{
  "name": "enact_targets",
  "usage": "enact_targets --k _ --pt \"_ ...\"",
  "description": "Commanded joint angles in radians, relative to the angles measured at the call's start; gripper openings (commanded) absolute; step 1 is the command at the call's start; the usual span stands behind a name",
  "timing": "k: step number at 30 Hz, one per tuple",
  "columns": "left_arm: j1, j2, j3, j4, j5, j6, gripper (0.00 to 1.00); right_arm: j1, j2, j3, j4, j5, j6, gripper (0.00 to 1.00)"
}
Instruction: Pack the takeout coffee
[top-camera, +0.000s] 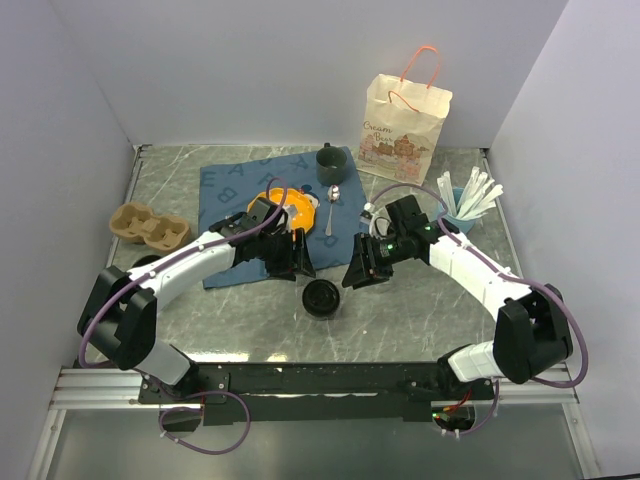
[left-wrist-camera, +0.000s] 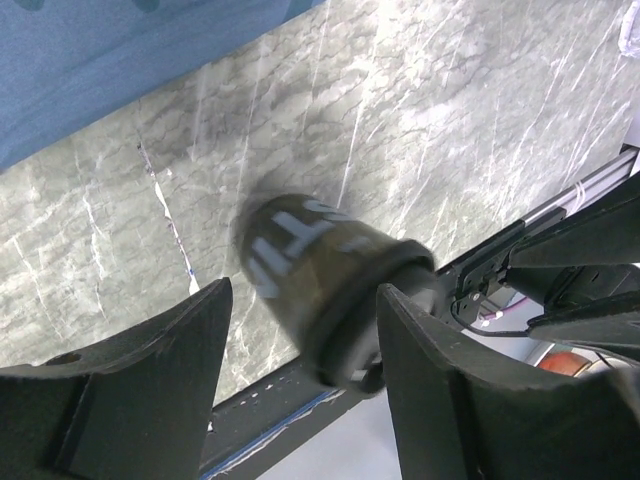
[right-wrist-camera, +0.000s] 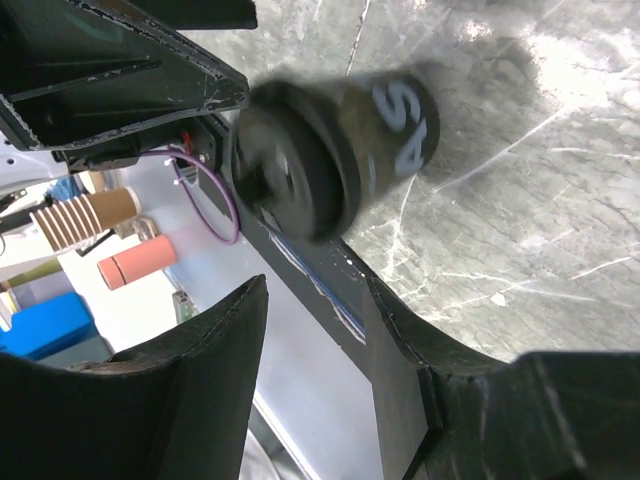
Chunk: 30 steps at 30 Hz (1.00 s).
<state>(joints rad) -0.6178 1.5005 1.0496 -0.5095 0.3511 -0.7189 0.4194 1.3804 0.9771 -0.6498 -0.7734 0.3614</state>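
Observation:
A dark takeout coffee cup (top-camera: 322, 297) with a black lid stands on the marble table between the two arms. It looks blurred in the left wrist view (left-wrist-camera: 320, 280) and in the right wrist view (right-wrist-camera: 340, 150). My left gripper (top-camera: 293, 265) is open just up and left of the cup; in its wrist view (left-wrist-camera: 303, 300) the cup lies just past the fingertips, near the right finger (left-wrist-camera: 450, 400). My right gripper (top-camera: 360, 272) is open and empty to the cup's right, its fingers (right-wrist-camera: 215, 390) short of the cup. A paper bag (top-camera: 404, 118) stands at the back right.
A cardboard cup carrier (top-camera: 148, 226) lies at the left. A blue cloth (top-camera: 235, 190) holds an orange plate (top-camera: 290, 212), a spoon (top-camera: 333, 212) and a dark mug (top-camera: 331, 162). A cup of white stirrers (top-camera: 468, 200) stands at the right. The table's front rail (left-wrist-camera: 300, 400) is close below the cup.

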Motion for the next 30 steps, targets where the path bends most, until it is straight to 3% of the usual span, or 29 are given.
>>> enact_targets --k 1,9,14,18,23,30 --pt "-0.002 -0.034 0.046 -0.017 0.011 -0.001 0.65 0.005 -0.043 0.034 0.003 0.022 0.001 0.51" --pt "0.012 -0.020 0.144 -0.104 -0.095 0.036 0.72 0.048 -0.069 0.089 -0.036 0.175 0.033 0.53" --pt "0.079 -0.048 0.133 -0.127 -0.165 0.042 0.79 0.148 -0.049 0.202 -0.093 0.322 0.039 0.65" --pt "0.131 -0.091 0.102 -0.168 -0.251 0.053 0.99 0.226 -0.024 0.297 -0.151 0.448 0.028 0.79" --pt "0.196 -0.163 0.055 -0.243 -0.348 0.053 0.97 0.309 0.025 0.385 -0.195 0.554 0.036 1.00" --pt "0.239 -0.311 -0.066 -0.267 -0.468 0.061 0.97 0.403 0.091 0.428 -0.229 0.666 0.041 1.00"
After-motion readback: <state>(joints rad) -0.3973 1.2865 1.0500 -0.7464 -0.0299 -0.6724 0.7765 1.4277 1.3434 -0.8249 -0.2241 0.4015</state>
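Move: The lidded coffee cup stands about 7 cm left of the right hand, 4 back and 9 below; the orange plate is some 16 left and 15 ahead of that hand. From the left hand a second dark cup lies roughly 36 cm left and level, the brown cup tray 36 left and 10 ahead, the fork 17 left and 11 ahead, and the lidded cup 4 right and 5 back, all lower. Both open wide: left hand swings 14 cm left from the lidded cup, right rises and shifts 5 cm left. ##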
